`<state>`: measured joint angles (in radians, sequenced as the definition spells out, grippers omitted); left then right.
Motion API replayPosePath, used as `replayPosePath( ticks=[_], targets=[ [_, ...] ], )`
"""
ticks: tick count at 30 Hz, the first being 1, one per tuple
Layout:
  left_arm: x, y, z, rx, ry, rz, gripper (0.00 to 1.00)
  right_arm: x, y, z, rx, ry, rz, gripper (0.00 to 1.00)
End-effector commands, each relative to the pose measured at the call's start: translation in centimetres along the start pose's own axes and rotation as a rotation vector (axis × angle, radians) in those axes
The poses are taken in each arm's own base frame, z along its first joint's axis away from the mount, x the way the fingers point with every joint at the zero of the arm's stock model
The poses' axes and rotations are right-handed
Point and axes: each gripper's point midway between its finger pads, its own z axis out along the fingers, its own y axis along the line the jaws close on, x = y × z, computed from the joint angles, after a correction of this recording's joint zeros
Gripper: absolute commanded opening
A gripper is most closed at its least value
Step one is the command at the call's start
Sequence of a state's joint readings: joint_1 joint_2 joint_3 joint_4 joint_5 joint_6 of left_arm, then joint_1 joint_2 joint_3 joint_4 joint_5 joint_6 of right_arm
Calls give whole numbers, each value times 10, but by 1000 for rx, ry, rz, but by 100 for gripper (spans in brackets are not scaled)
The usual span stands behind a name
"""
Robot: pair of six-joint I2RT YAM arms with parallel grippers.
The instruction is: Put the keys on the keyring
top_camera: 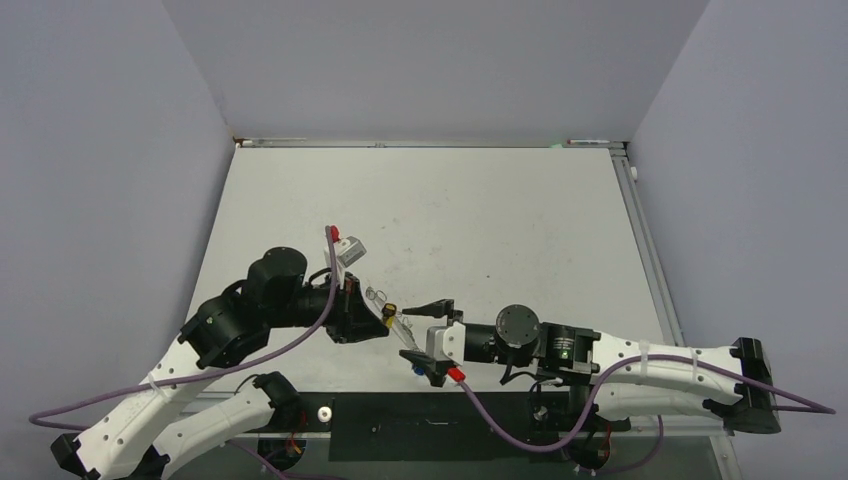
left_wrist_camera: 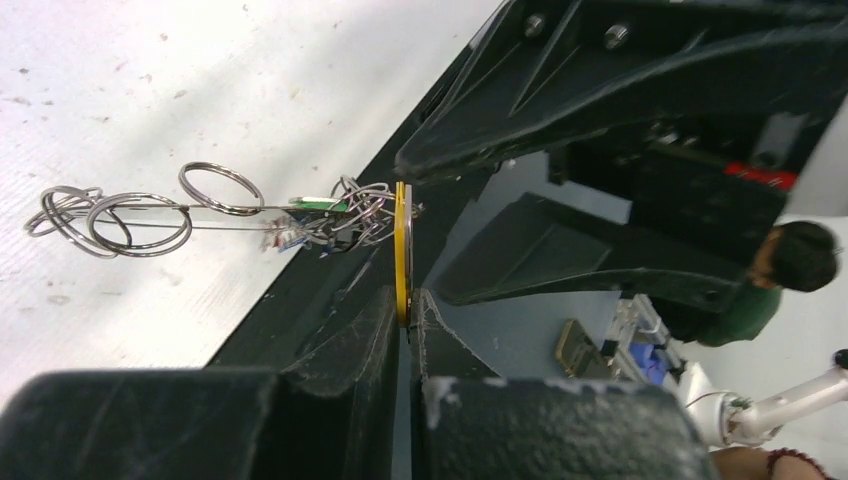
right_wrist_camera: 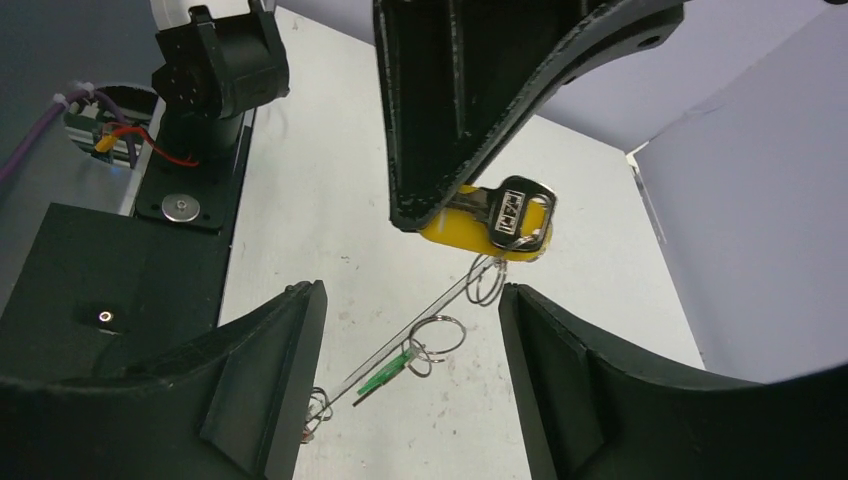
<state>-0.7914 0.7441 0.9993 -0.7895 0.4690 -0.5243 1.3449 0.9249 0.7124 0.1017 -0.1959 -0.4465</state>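
Observation:
My left gripper is shut on a key with a yellow tag; the tag shows edge-on between its fingers and the silver key head sticks out beside it. Beyond that key a clear upright panel runs edge-on down and left above the table. A green-tagged key and small wire rings hang along it. My right gripper is open, one finger on each side of the panel, touching nothing. In the top view it faces the left gripper.
A black strip lies along the table's near edge between the arm bases. The white tabletop stretches away behind both grippers, walled at the left, back and right. Purple cables trail from both arms.

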Motion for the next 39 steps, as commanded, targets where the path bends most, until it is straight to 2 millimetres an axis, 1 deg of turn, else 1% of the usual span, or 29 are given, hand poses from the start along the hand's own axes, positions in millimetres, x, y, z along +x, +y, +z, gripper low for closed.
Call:
replayPosePath(
  ticks=[1,5,10,16,21,25,28,31,36,39],
  targets=[
    [-25,-30,-1,107,-86,-123,0,-33,-9,-1,53,-144,-89,65],
    [-24,-36,5,144,-62,-215,0,-36,-10,-2,120,-155,-156,64],
    [-24,-39,6,166,-56,-277,0,-34,-13,-4,248,-107,-256,64],
    [-25,-49,5,223,-33,-336,0,-22,-12,-1,296,-49,-317,63],
    [-19,-57,6,269,26,-389,0,-19,-16,0,340,-29,-355,60],
    [-16,-58,6,279,48,-406,0,-19,-22,1,375,-17,-400,58],
    [-16,-59,6,281,53,-416,0,-18,-24,3,384,0,-430,52],
    [-15,-61,4,288,59,-425,0,-12,-23,6,383,31,-451,46],
    [-13,-63,4,300,85,-437,0,-9,-23,7,386,42,-464,31],
    [-13,-66,2,312,85,-442,0,-6,-24,7,393,60,-476,30]
  ],
)
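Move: The yellow tag with its key is already pinched in the left fingertips, about 1 cm to the right of the left hand. From the open right hand, the tag is some 3 cm ahead and 4 cm to the left, about level. The keyring's middle lies roughly 2 cm left of the right hand, neither ahead nor back, and 5 cm below; the blue tag is about 7 cm back, 3 cm right and 7 cm below that hand. Left carries yellow tag 3 cm rightward; right hand rolls 30 degrees, backs, advances and closes partway around it. ##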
